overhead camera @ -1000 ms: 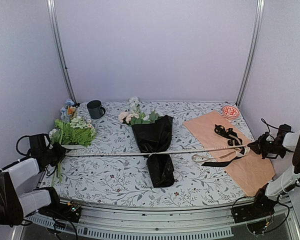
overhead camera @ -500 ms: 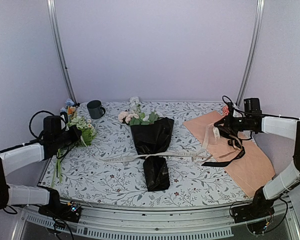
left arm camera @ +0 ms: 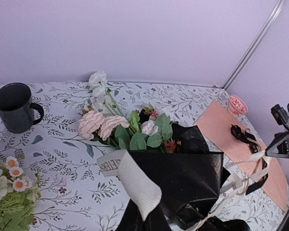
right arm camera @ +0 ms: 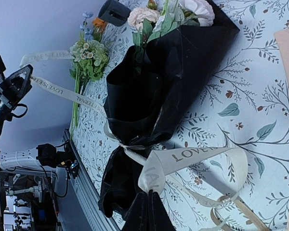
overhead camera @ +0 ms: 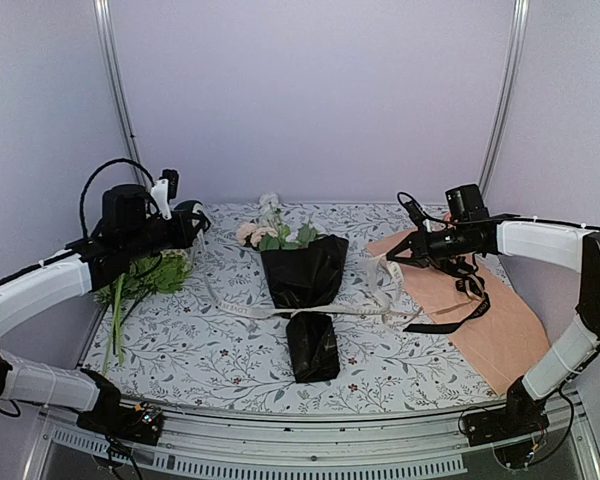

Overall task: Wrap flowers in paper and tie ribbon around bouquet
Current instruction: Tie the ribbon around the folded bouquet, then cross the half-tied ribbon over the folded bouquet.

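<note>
The bouquet lies mid-table: black paper [overhead camera: 305, 285] wrapped as a cone, pink and white flowers [overhead camera: 268, 232] sticking out of its far end. The cream ribbon [overhead camera: 250, 312] is knotted round the cone's waist and trails loosely to both sides. My left gripper [overhead camera: 192, 222] is raised at the far left and is shut on one ribbon end [left arm camera: 135, 185], the fingertips [left arm camera: 132, 219] pinching it above the table. My right gripper [overhead camera: 391, 256] hovers right of the cone, shut on the other end [right arm camera: 183, 156]; its tips meet at the gripper [right arm camera: 150, 193].
A leftover mixed bunch [overhead camera: 145, 275] lies at the left edge under my left arm. A dark mug [left arm camera: 14, 107] stands at the far left. A peach sheet [overhead camera: 500, 335] with a black strap ribbon [overhead camera: 458, 290] covers the right side. A small red dish [left arm camera: 238, 102] sits at the back right.
Both arms have risen and swung inward from the table's outer edges. The ribbon, pulled taut in a straight line a second ago, now hangs slack in curves either side of the knot.
</note>
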Motion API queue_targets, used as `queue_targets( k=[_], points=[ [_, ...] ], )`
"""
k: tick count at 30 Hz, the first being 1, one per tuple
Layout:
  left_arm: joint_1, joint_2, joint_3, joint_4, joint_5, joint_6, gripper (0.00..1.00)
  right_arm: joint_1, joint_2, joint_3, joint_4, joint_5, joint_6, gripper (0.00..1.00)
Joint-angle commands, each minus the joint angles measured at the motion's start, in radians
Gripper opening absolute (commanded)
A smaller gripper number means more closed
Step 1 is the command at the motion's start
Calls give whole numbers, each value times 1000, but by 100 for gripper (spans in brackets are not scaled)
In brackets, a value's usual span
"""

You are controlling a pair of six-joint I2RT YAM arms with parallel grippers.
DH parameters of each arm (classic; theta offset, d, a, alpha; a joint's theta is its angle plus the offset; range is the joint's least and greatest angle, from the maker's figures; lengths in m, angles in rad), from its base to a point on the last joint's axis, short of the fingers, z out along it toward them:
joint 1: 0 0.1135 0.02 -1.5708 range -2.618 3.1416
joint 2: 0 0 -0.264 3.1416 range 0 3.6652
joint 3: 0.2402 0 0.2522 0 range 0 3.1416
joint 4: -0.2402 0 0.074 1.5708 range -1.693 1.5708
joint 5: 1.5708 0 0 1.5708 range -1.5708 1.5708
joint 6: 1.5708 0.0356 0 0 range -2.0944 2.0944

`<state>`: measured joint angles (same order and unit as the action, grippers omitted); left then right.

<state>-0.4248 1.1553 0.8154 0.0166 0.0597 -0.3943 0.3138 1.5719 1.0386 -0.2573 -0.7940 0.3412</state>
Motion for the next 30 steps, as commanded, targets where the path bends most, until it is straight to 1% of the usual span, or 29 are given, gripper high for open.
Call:
queue_targets(
  k=[1, 4, 7, 10, 12, 13, 14, 15, 16, 18, 19, 20, 23, 25, 28, 30],
  points=[
    [-94, -37, 35, -124, -76, 26, 0, 18, -30, 47, -170, 85, -89, 0],
    [-146, -63, 40, -168, -117, 2, 0, 18, -25, 46, -243, 158, -118, 0],
    [-168, -75, 41, -221, -144, -40, 0, 24, -33, 26, -273, 177, -125, 0],
    [-190, -80, 25, -237, -147, -67, 0, 31, -28, 8, -321, 196, -137, 0],
    [-203, -78, 20, -235, -142, -73, 0, 31, -11, 8, -363, 244, -145, 0],
    [-207, -76, 24, -235, -137, -71, 0, 31, 3, 15, -390, 280, -147, 5],
    [-210, -72, 35, -236, -132, -65, 0, 31, 17, 30, -415, 315, -150, 20],
    [-214, -69, 54, -235, -124, -53, 0, 31, 29, 50, -436, 347, -152, 37],
    [-218, -66, 77, -235, -115, -36, 0, 32, 36, 76, -449, 377, -156, 50],
    [-234, -61, 134, -231, -96, 6, 0, 32, 30, 140, -456, 396, -161, 71],
    [-241, -63, 163, -221, -81, 29, 0, 36, 19, 182, -445, 386, -164, 90],
    [-249, -62, 186, -203, -60, 52, 0, 47, 5, 221, -426, 368, -170, 99],
    [-272, -63, 247, -135, 23, 108, 0, 147, -30, 305, -331, 309, -251, 99],
    [-292, -64, 276, -87, 66, 125, 0, 265, -17, 345, -245, 224, -319, 99],
    [-306, -66, 309, -28, 89, 135, 0, 386, 72, 386, -83, 56, -397, 99],
    [-308, -64, 323, -7, 94, 141, 0, 445, 144, 406, 12, -9, -419, 99]
  ],
)
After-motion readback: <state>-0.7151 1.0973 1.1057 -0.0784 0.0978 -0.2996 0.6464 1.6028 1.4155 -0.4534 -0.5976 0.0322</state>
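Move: Each closed hand holds one end of the ribbon. From the left hand, the ribbon crossing at the bouquet's waist is about 19 cm to the right, 7 back and 20 below; the mug is 17 ahead, 11 left, and the pink flowers are 14 ahead, 10 right. From the right hand, the crossing is some 17 cm left, 5 back and 12 below, with the black ribbon about 21 right, level, 14 below. Right hand sinks 6 cm, opens off its ribbon, rises leftward; left keeps its end, lifting it 14 cm. ##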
